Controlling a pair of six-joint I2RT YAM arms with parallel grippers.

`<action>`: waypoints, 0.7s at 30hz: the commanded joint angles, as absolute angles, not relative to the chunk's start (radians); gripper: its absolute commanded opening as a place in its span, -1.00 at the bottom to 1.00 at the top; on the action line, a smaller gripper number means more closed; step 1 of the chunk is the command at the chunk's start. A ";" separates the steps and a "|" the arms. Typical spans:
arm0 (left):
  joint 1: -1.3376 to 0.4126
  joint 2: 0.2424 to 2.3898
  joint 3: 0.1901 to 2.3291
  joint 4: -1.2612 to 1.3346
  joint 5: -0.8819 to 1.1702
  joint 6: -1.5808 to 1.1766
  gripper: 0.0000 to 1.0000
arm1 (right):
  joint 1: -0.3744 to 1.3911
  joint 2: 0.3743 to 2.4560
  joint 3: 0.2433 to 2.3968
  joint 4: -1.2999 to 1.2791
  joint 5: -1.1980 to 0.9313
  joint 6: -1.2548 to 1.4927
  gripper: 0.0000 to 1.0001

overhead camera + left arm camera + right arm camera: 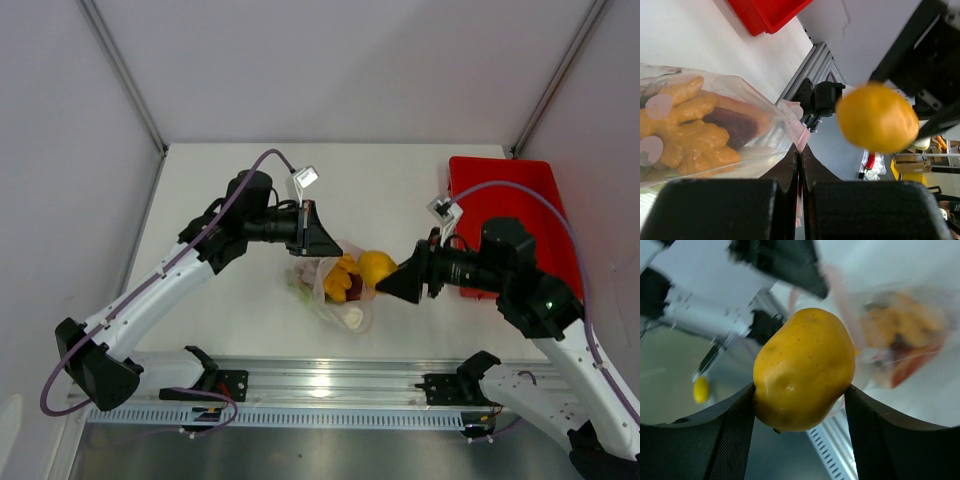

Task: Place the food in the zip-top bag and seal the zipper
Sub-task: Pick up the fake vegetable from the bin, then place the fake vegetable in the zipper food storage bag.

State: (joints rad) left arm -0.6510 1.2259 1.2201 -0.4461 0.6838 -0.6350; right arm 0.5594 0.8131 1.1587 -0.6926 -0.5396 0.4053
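Note:
The clear zip-top bag hangs in mid-table, lifted by its upper edge. My left gripper is shut on that edge, and the pinkish zipper strip runs into its closed jaws. Inside the bag lie a bunch of yellow-orange, finger-like lumps, a dark red piece and a white leek end. My right gripper is shut on the yellow lemon, holding it in the air right beside the bag's top. In the right wrist view the lemon fills the space between both fingers, with the bag blurred behind.
A red rectangular tray sits at the table's right edge, behind my right arm. An aluminium rail with the arm bases runs along the near edge. Grey walls close in the table at the back and sides.

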 commanded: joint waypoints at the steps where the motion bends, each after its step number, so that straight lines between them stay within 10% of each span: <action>1: -0.641 1.226 1.279 -0.417 0.699 -0.624 -0.99 | 0.632 0.755 1.091 -0.689 -0.732 0.484 -1.00; 17: -0.641 1.210 1.279 -0.423 0.707 -0.641 -0.99 | 0.870 0.906 1.014 -0.494 -0.403 0.551 -0.99; 21: -0.641 1.201 1.269 -0.403 0.715 -0.661 -0.99 | 0.894 0.994 1.071 -0.477 -0.278 0.529 -0.47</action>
State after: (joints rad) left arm -0.6510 1.2320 1.2385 -0.4618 0.6846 -0.6315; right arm 0.8768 0.9562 1.0054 -0.5480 -0.4339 0.5480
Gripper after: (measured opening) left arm 0.005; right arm 0.687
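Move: The right hand already holds the yellow fake vegetable just right of the zip-top bag's open mouth, whose middle is about 7 cm to this hand's left, 3 cm back and 8 cm below. The left gripper's tips on the rim stand some 8 cm left, 4 cm farther out and 3 cm lower; the orange food in the bag lies about 9 cm left, 2 cm back and 14 cm down. From the left hand the mouth lies some 7 cm back, 1 cm right, 6 cm below. The right hand, its fingers keeping their grip on the yellow vegetable, first swings back about 8 cm with a slight counter-clockwise turn, then curves forward again by some 4 cm as it works left and down into the bag's mouth, about 7 cm each way overall, passing below the left gripper's tips with its fingers tipped a little more steeply down. The left hand stays in place, its shut fingers still pinching the bag's rim to hold the mouth up. ##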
